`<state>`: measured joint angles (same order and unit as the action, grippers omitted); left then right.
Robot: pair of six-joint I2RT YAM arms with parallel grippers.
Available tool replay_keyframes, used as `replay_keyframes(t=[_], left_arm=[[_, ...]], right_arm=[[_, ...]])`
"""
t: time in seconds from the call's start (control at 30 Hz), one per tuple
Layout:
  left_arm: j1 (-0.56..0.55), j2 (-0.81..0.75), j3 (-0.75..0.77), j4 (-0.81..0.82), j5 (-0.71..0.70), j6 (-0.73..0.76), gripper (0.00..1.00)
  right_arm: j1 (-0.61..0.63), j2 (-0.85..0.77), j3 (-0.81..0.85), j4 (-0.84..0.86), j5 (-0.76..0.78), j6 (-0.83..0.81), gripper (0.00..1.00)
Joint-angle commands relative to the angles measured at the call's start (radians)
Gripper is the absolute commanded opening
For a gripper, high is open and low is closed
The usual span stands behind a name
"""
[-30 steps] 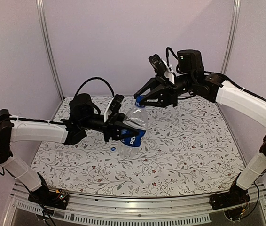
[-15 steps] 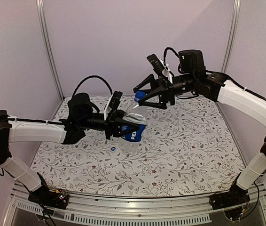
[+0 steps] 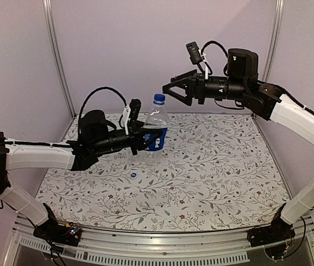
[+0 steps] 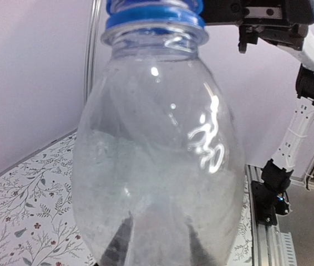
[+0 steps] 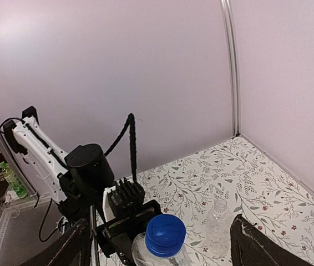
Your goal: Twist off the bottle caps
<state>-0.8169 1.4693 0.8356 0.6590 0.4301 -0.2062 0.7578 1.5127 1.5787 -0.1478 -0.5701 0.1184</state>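
Note:
My left gripper [image 3: 149, 139] is shut on the labelled bottle [image 3: 156, 137] and holds it upright above the table. The clear body of this bottle [image 4: 157, 166] fills the left wrist view. Its blue cap [image 3: 158, 100] sits on the neck, seen from above in the right wrist view as the cap [image 5: 166, 233]. My right gripper [image 3: 170, 87] stands open just right of that cap and apart from it, its fingers [image 5: 249, 245] wide on both sides. A plain bottle [image 5: 219, 226] with no cap stands on the table behind. A loose blue cap [image 3: 134, 175] lies on the table.
The floral table mat [image 3: 229, 166] runs to lilac walls at the back and sides, with metal posts [image 3: 57, 55] in the back corners. Both arms reach over the mat's middle.
My right gripper opened, let go of the cap and drew back up and to the right. The left arm turned the tilted bottle upright and lifted it a little.

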Motion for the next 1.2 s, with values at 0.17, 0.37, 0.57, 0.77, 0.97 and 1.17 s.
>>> replay_keyframes(t=[0.17,0.37,0.57,0.77,0.97,1.17], left_arm=[[-0.081,-0.014,0.009,-0.043,-0.337,0.058,0.24],[-0.119,-0.010,0.019,-0.056,-0.497,0.069,0.24],[-0.134,-0.001,0.029,-0.060,-0.521,0.095,0.24],[-0.136,-0.006,0.032,-0.066,-0.534,0.105,0.24],[-0.136,-0.010,0.030,-0.073,-0.546,0.114,0.24],[-0.137,-0.013,0.030,-0.076,-0.551,0.120,0.24]], right_arm=[[0.060,0.072,0.068,-0.022,0.313,0.144,0.85],[0.096,0.107,0.100,-0.065,0.373,0.143,0.84],[0.101,0.140,0.109,-0.080,0.346,0.139,0.73],[0.104,0.147,0.107,-0.084,0.328,0.137,0.58],[0.103,0.147,0.106,-0.078,0.307,0.133,0.46],[0.103,0.147,0.104,-0.078,0.296,0.133,0.37]])
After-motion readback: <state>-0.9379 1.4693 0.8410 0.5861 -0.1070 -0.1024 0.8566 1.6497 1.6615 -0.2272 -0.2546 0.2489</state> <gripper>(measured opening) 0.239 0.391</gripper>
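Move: The right hand, open, is going back for the blue cap on the held Pepsi bottle, about 4 cm to its left, 1 cm ahead and 3 cm lower. From the same hand, the uncapped clear bottle stands some 11 cm ahead, 14 cm left and 32 cm below; the loose cap lies about level fore and aft, 15 cm left and 43 cm down. From the left hand, the blue cap is about 11 cm above and 2 cm right. Still gripping the Pepsi bottle, the left hand carries it about 3.5 cm forward, sinking slightly and turning it about 25 degrees counter-clockwise. The open right hand first goes forward, then left and down about 5 cm onto the blue cap, turning a little clockwise and tipping down; its fingers close to under half open on either side of the cap, though a firm pinch can't be seen. ##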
